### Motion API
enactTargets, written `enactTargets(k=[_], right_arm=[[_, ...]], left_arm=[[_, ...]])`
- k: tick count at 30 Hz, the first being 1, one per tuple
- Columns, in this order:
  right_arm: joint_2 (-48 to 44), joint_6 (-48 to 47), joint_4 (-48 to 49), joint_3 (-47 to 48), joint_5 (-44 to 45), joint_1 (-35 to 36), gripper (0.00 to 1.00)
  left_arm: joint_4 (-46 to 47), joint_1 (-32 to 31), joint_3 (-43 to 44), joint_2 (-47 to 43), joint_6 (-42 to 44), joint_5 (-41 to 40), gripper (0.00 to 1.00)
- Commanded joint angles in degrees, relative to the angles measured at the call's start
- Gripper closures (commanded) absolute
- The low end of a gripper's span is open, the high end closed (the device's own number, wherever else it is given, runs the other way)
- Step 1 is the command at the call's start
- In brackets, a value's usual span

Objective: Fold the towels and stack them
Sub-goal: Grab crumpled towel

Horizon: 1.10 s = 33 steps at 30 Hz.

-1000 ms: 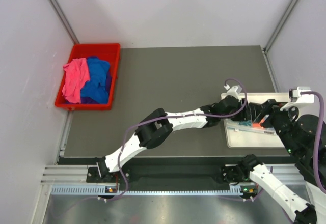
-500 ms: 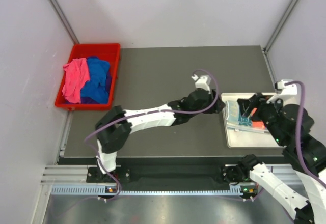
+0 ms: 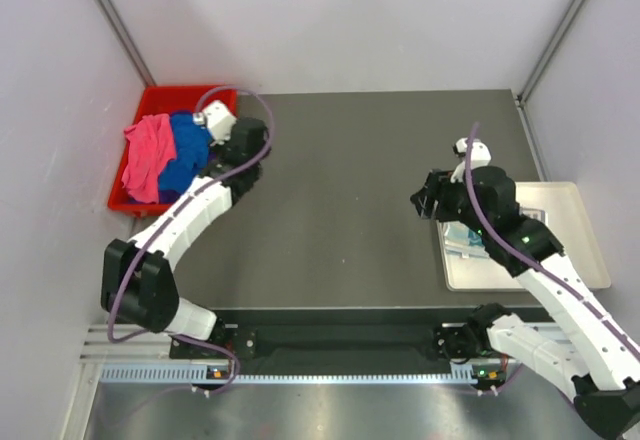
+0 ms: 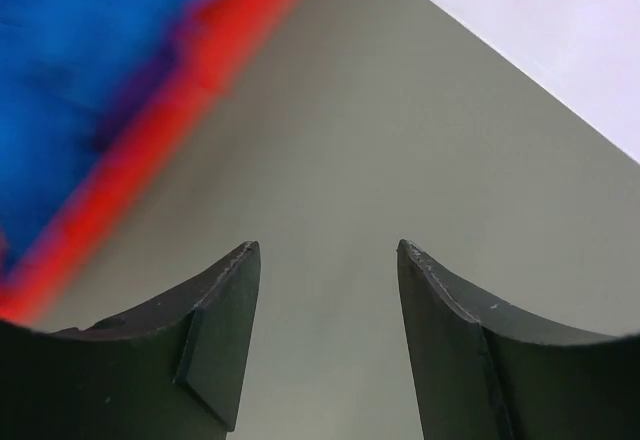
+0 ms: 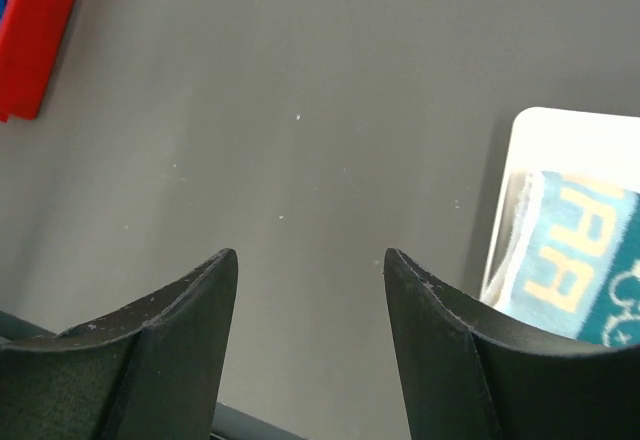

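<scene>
Pink and royal blue towels lie crumpled in the red bin at the back left; the blue one shows blurred in the left wrist view. A folded teal towel with yellow-orange lettering lies in the white tray, partly hidden under my right arm in the top view. My left gripper hangs open over the table just right of the bin, holding nothing. Also open and unladen, my right gripper hovers over the table just left of the tray.
The bin's red rim runs along the left of the left wrist view, and its corner shows far off in the right wrist view. The tray's rim lies right of the right fingers. White walls enclose the grey table.
My left arm has swung from the tray at the right across the table to the bin. The right gripper has drawn back off the tray toward the left.
</scene>
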Motion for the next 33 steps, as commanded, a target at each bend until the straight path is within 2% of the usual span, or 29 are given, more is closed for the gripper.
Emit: enactTargets(k=[1, 2, 5, 10, 17, 21, 28, 33], right_arm=[[1.72, -0.34, 7.17, -0.80, -2.79, 0.14, 0.39], [2.25, -0.69, 7.52, -1.07, -2.97, 0.14, 0.39], [3.83, -1.57, 8.66, -1.86, -3.50, 0.22, 0.39], [6.38, -2.80, 10.16, -3.27, -4.47, 0.22, 0.39], [8.23, -2.71, 11.65, -4.68, -7.72, 0.22, 0.40], [8.49, -2.71, 12.18, -4.94, -7.98, 0.14, 0.40], [9.02, -2.71, 12.45, -5.12, -7.81, 0.14, 0.40], [8.93, -2.80, 12.36, -5.03, -7.11, 0.22, 0.40]], left_arm=[[-2.50, 8.31, -0.11, 2.44, 1.95, -3.44, 0.38], [-2.06, 12.16, 0.24, 3.49, 1.78, -3.43, 0.38], [-0.57, 17.80, 2.09, 8.32, 1.08, -1.59, 0.38], [1.46, 22.91, 6.30, 15.53, 1.34, -0.54, 0.38], [0.59, 25.65, 13.42, 24.06, 1.69, -1.76, 0.38], [-1.43, 25.99, 15.80, 27.22, -0.93, -3.35, 0.38], [-3.81, 27.49, 14.75, 28.02, -5.77, -4.40, 0.38], [-1.80, 27.58, 12.73, 27.93, -6.31, -3.53, 0.38]])
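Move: The blue towel lies crumpled in the red bin, about 24 cm left of the left hand, 9 cm ahead and some 19 cm below. The pink towel is level with it and another 10 cm left. The purple towel peeks out along its right side, 5 cm nearer, and the bin's right rim runs some 15 cm left of the hand, 9 cm ahead at its middle. From the right hand the blue towel is roughly 54 cm left, 25 cm ahead and 21 cm below. The left hand swings about 21 cm left in from the open table, across the bin's right rim, sinking some 13 cm and reaching about 7 cm forward, quickly at first and then easing down towards the right part of the blue towel, while the wrist turns some 30 degrees counter-clockwise and tips further down, the fingers staying open and empty. The right hand, also open and empty, sinks about 5 cm and drifts a few centimetres left, away from the white tray with its folded towels, then stays. ##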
